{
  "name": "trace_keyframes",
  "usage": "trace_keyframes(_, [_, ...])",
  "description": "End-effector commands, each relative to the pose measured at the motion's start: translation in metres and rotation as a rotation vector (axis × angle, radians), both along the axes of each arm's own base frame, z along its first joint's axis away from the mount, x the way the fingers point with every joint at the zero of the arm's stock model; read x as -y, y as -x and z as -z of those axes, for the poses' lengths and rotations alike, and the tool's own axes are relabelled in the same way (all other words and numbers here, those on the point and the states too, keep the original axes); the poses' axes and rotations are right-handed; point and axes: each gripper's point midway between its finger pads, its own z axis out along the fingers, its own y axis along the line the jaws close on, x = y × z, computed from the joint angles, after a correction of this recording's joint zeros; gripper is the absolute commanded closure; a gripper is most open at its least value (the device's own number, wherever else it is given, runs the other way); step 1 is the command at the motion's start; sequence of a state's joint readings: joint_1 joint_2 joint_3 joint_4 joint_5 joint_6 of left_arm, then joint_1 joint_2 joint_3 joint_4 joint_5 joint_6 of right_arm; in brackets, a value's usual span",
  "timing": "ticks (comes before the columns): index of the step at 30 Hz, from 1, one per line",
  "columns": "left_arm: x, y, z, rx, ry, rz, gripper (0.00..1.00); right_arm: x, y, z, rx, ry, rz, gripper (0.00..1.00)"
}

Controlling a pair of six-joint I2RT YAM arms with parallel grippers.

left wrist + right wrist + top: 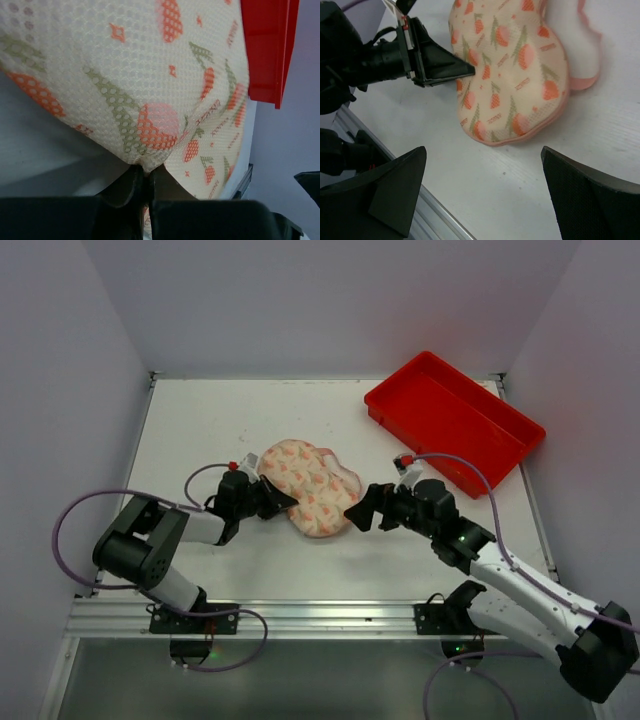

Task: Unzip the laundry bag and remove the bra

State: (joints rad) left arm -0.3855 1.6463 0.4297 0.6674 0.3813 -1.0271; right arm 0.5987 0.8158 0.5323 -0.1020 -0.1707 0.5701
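Note:
The laundry bag (310, 485) lies in the middle of the table, a cream padded case printed with orange fruit and edged in pink. My left gripper (285, 498) is shut on the bag's left edge. The left wrist view shows a fold of the printed fabric (150, 120) pinched between the jaws of the left gripper (146, 172). My right gripper (355, 512) hovers just right of the bag, open and holding nothing. From the right wrist, the bag (515, 75) lies beyond the right gripper (483, 150), and a pink-edged layer (580, 55) peeks out behind it. The bra is hidden.
A red plastic tray (455, 420) sits at the back right of the table, and its corner (267, 50) shows past the bag in the left wrist view. A metal rail (300, 615) runs along the table's near edge, and grey walls close in three sides.

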Motion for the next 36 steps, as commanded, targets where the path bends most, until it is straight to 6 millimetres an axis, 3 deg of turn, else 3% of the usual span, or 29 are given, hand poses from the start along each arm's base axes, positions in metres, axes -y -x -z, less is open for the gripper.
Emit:
trace_keyframes(1, [-0.017, 0.002, -0.017, 0.074, -0.057, -0.041, 1.0, -0.028, -0.014, -0.014, 0.055, -0.05, 0.057, 0.01])
trace_keyframes(5, [-0.023, -0.005, -0.045, 0.141, -0.082, -0.078, 1.0, -0.062, -0.004, 0.003, 0.029, -0.004, 0.007, 0.01])
trace_keyframes(7, [-0.024, -0.006, -0.051, 0.147, -0.082, -0.088, 1.0, -0.075, -0.005, 0.005, 0.002, 0.012, -0.007, 0.01])
trace_keyframes(8, [-0.025, -0.007, -0.055, 0.152, -0.076, -0.099, 1.0, -0.084, -0.001, 0.023, -0.036, 0.059, -0.026, 0.01])
trace_keyframes(10, [-0.024, -0.007, -0.058, 0.138, -0.06, -0.116, 1.0, -0.1, -0.002, 0.024, -0.052, 0.047, -0.038, 0.01])
trace_keyframes(11, [-0.024, -0.007, -0.057, 0.127, -0.056, -0.12, 1.0, -0.11, 0.004, 0.034, -0.081, 0.065, -0.058, 0.01])
trace_keyframes(14, [-0.021, -0.008, -0.061, 0.11, -0.033, -0.142, 1.0, -0.129, 0.007, 0.027, -0.044, 0.082, -0.045, 0.01])
trace_keyframes(17, [-0.019, -0.01, -0.063, 0.094, -0.008, -0.174, 1.0, -0.138, 0.001, 0.031, -0.042, 0.094, -0.005, 0.02])
trace_keyframes(22, [-0.018, -0.013, -0.073, 0.079, 0.037, -0.217, 1.0, -0.142, -0.004, 0.046, -0.078, 0.106, 0.033, 0.11])
trace_keyframes(27, [-0.017, -0.014, -0.073, 0.042, 0.037, -0.24, 1.0, -0.141, -0.009, 0.058, -0.087, 0.084, 0.08, 0.31])
trace_keyframes(36, [-0.012, -0.016, -0.078, 0.001, 0.068, -0.276, 1.0, -0.141, -0.019, 0.064, -0.079, 0.092, 0.139, 0.44])
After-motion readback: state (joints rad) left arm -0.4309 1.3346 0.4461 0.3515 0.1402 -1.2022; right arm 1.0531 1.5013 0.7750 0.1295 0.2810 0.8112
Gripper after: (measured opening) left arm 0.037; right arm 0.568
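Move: The zip end, at the bag's near corner, lies about 12 cm to the right hand's left, barely 1 cm ahead, and some 15 cm below it. The laundry bag's middle is roughly 13 cm ahead and 12 cm left, equally low, with the left gripper 8 cm ahead and 17 cm left. From the left hand, which already pinches the bag's edge, the zip end is about 7 cm back and 5 cm right, nearly level. Keeping its pinch on the bag's side, the left hand lifts the fabric about 5 cm early on, drifting slightly left and turning some 15 degrees counter-clockwise. The right hand sweeps about 14 cm left and 8 cm down towards the zip end, tipping its fingers about 10 degrees farther down, then narrows them to roughly half open just short of the bag, contact not evident. ##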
